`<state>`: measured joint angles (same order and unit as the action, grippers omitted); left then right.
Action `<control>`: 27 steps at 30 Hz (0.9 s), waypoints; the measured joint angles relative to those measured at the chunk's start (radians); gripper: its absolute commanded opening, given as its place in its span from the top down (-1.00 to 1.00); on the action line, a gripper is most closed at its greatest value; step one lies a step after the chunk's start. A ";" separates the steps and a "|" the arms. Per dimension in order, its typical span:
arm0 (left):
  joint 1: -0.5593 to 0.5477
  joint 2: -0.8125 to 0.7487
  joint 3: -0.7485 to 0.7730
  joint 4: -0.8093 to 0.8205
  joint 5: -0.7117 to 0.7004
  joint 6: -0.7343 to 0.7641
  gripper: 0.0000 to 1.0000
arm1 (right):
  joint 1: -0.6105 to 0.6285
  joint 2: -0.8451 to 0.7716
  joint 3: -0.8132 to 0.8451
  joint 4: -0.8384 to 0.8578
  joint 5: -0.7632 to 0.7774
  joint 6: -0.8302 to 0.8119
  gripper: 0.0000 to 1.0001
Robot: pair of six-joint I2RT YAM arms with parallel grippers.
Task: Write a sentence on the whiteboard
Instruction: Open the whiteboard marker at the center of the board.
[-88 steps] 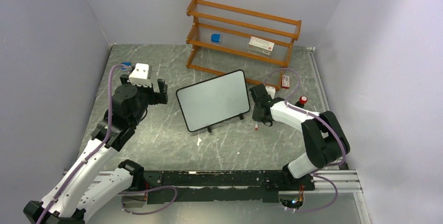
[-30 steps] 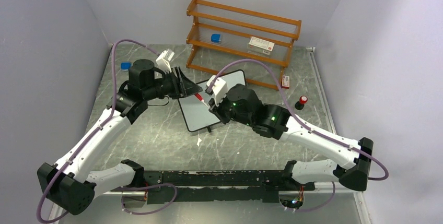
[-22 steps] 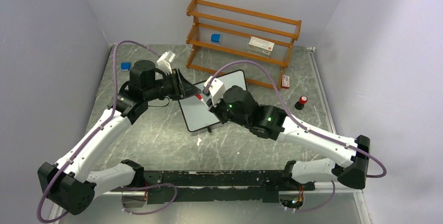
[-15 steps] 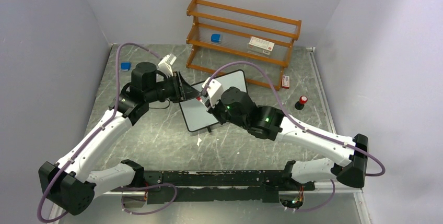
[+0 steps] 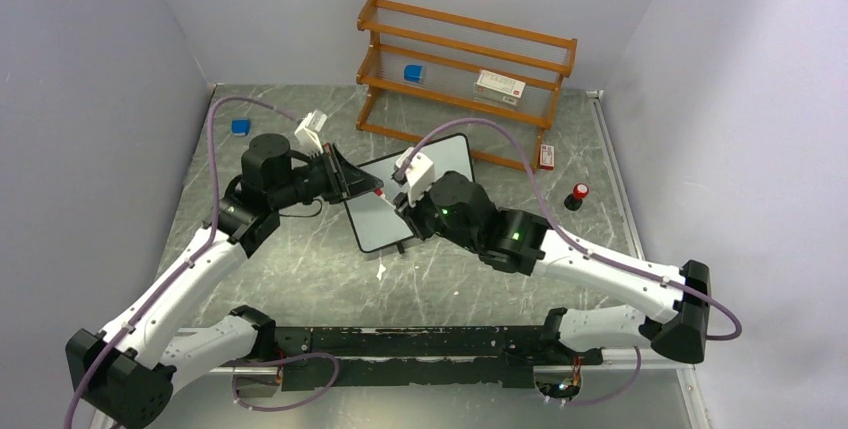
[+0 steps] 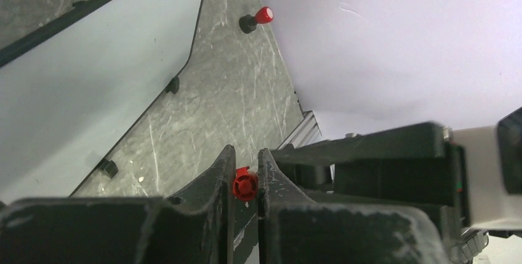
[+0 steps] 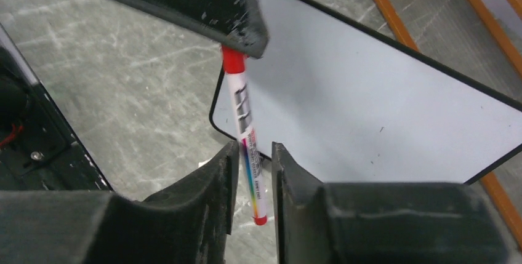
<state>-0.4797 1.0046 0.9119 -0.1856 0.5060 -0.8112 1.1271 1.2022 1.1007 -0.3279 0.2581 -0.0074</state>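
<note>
The whiteboard [image 5: 372, 221] stands tilted on its small black feet at mid-table, blank [image 7: 369, 104] and also seen from the side [image 6: 92, 73]. A white marker [image 7: 246, 122] with a red cap [image 5: 379, 192] hangs over the board's left end. My left gripper [image 5: 373, 189] [image 6: 245, 172] is shut on the cap [image 6: 245, 185]. My right gripper [image 5: 398, 203] [image 7: 253, 153] brackets the marker's lower barrel with its jaws slightly parted; a gap shows beside the barrel.
A wooden shelf [image 5: 465, 59] at the back carries a blue item [image 5: 413, 73] and a white box [image 5: 499, 86]. A small red-and-white item [image 5: 546, 156] and a red-topped black knob [image 5: 579, 194] [image 6: 258, 18] lie at the right. A blue block [image 5: 240, 126] sits far left.
My left jaws have closed onto the marker's red cap. My right jaws, shut on the barrel before, have eased apart. Both grippers moved toward each other.
</note>
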 measured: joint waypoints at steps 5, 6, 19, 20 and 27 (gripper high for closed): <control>0.000 -0.068 -0.103 0.069 -0.045 -0.085 0.90 | -0.025 -0.082 -0.059 0.097 -0.018 0.072 -0.14; 0.000 -0.082 -0.124 0.085 -0.059 -0.106 0.90 | -0.040 -0.107 -0.078 0.127 -0.038 0.091 -0.18; 0.000 -0.244 -0.378 0.383 -0.177 -0.398 0.90 | -0.376 -0.258 -0.305 0.431 -0.447 0.431 -0.28; 0.000 -0.249 -0.398 0.410 -0.183 -0.421 0.90 | -0.377 -0.259 -0.317 0.452 -0.467 0.457 -0.28; 0.000 -0.255 -0.470 0.562 -0.204 -0.539 0.90 | -0.380 -0.237 -0.370 0.587 -0.563 0.594 -0.26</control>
<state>-0.4793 0.7498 0.4416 0.3759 0.3016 -1.3506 0.7471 0.9657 0.7307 0.2596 -0.3050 0.5869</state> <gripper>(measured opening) 0.153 0.636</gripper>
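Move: The left fingers already grip the marker by its red cap end; the marker's middle lies about 4 cm right, 2 cm back and 2 cm below that hand. From the right hand, just loosening around the barrel, it is about 1 cm ahead, 1 cm left and 1 cm up. The left fingertips are some 4 cm ahead, 5 cm left and 3 cm above the right hand; the whiteboard's middle is roughly 16 cm ahead, 1 cm right and 23 cm below it. Right hand opens off the marker, rises about 5 cm, tilting up; left hand draws the marker left. ##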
